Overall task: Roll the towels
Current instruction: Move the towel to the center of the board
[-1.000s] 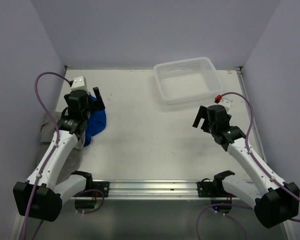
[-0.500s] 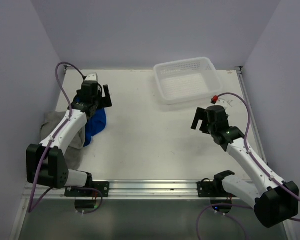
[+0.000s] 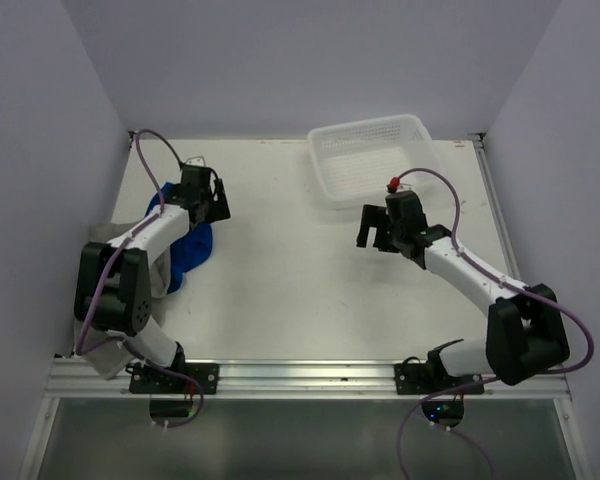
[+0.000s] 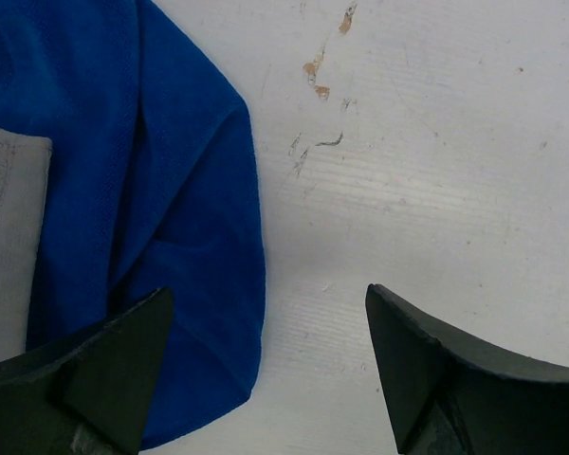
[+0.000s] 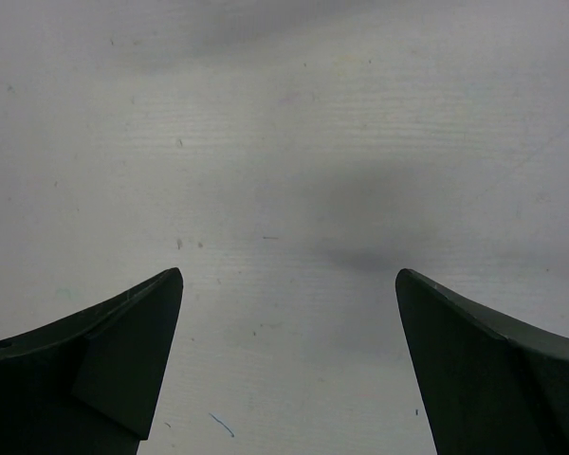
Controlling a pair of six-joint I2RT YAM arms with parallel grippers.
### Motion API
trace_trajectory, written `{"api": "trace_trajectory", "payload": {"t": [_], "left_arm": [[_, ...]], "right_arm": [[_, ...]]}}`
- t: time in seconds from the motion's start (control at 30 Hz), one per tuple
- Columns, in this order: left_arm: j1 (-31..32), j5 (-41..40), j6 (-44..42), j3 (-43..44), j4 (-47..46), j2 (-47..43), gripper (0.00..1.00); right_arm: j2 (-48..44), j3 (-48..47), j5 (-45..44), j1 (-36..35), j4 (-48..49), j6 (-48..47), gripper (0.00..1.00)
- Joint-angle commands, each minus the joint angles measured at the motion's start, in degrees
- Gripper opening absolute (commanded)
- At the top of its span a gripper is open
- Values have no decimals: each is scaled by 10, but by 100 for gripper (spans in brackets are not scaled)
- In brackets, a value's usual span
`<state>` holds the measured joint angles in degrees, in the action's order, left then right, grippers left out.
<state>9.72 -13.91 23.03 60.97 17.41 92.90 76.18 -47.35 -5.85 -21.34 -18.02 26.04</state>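
Note:
The bright blue towel [image 3: 192, 250] lies crumpled at the table's left side, partly under the grey towel [image 3: 163, 272], which my left arm mostly hides. In the left wrist view the blue towel [image 4: 123, 171] fills the left half, with a strip of grey towel [image 4: 9, 237] at the frame's left edge. My left gripper [image 3: 208, 200] [image 4: 266, 294] hangs open over the blue towel's right edge, one finger above the cloth and the other above bare table. My right gripper [image 3: 373, 228] [image 5: 286, 275] stands open over bare table near mid-table, holding nothing.
A white perforated basket [image 3: 417, 160] sits at the back right, just beyond the right gripper. Grey walls close in the table on the left, back and right. A metal rail [image 3: 300, 375] runs along the near edge.
My left arm has stretched out, carrying its gripper right and down over the blue towel's edge. My right gripper has moved left and back, toward the basket. Both towels lie unmoved.

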Motion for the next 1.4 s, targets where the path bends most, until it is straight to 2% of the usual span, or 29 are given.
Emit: {"api": "trace_trajectory", "payload": {"t": [0.0, 0.2, 0.4, 0.7, 1.03, 1.1, 1.13, 1.17, 1.23, 1.27, 1.33, 1.37], "left_arm": [[-2, -24, 11, 13, -40, 15, 85], [-2, -58, -4, 18, -36, 45, 84], [-2, -57, -7, 20, -45, 70, 81], [-2, -66, -9, 19, -48, 98, 76], [-3, -87, -3, 20, -37, 125, 69], [-3, -90, 0, 20, -33, 136, 59], [-4, -89, 3, 20, -33, 139, 51], [-3, -86, 4, 20, -31, 140, 34], [-3, -79, 5, 20, -30, 135, 20], [-2, -78, 5, 20, -30, 125, 8], [-2, -80, 9, 32, -17, 112, 0], [-2, -80, 9, 39, -10, 95, 0]], "right_arm": [[60, -62, -8, -2, 52, 0, 99], [142, -135, -43, -3, 74, 6, 99], [221, -212, -57, -3, 84, 2, 99], [339, -365, -73, -3, 41, -4, 99], [366, -443, -44, -3, -5, -16, 99], [342, -421, -30, -2, -4, -16, 99], [314, -412, -26, -2, -3, -16, 99], [300, -402, -24, -2, -3, -16, 99], [270, -377, -18, -2, -14, -14, 99], [243, -369, -15, -3, -18, -10, 99], [213, -344, -7, -2, -29, -6, 99], [183, -334, -4, -2, -32, 1, 99]]}}
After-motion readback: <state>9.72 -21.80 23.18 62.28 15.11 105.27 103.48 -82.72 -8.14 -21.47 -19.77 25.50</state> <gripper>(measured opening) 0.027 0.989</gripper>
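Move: Just under the open left hand, about 7 cm down and 2 cm to its left, runs the right-hand edge of the blue towel, whose middle lies about 9 cm left and 3 cm back. The grey towel lies roughly 20 cm left and 20 cm back. From the right hand, open and empty, the white basket's middle is about 23 cm ahead, 5 cm to the right and 6 cm lower. Sinking some 6.5 cm with a slight drift left, the left hand comes down on the blue towel's right-hand edge, its fingers tipping a little steeper, and at the bottom shuts them to pinch the cloth. Meanwhile the right hand, fingers wide open, reaches about 18 cm forward and 5 cm left to the basket's near side, then draws back slightly while rising. ##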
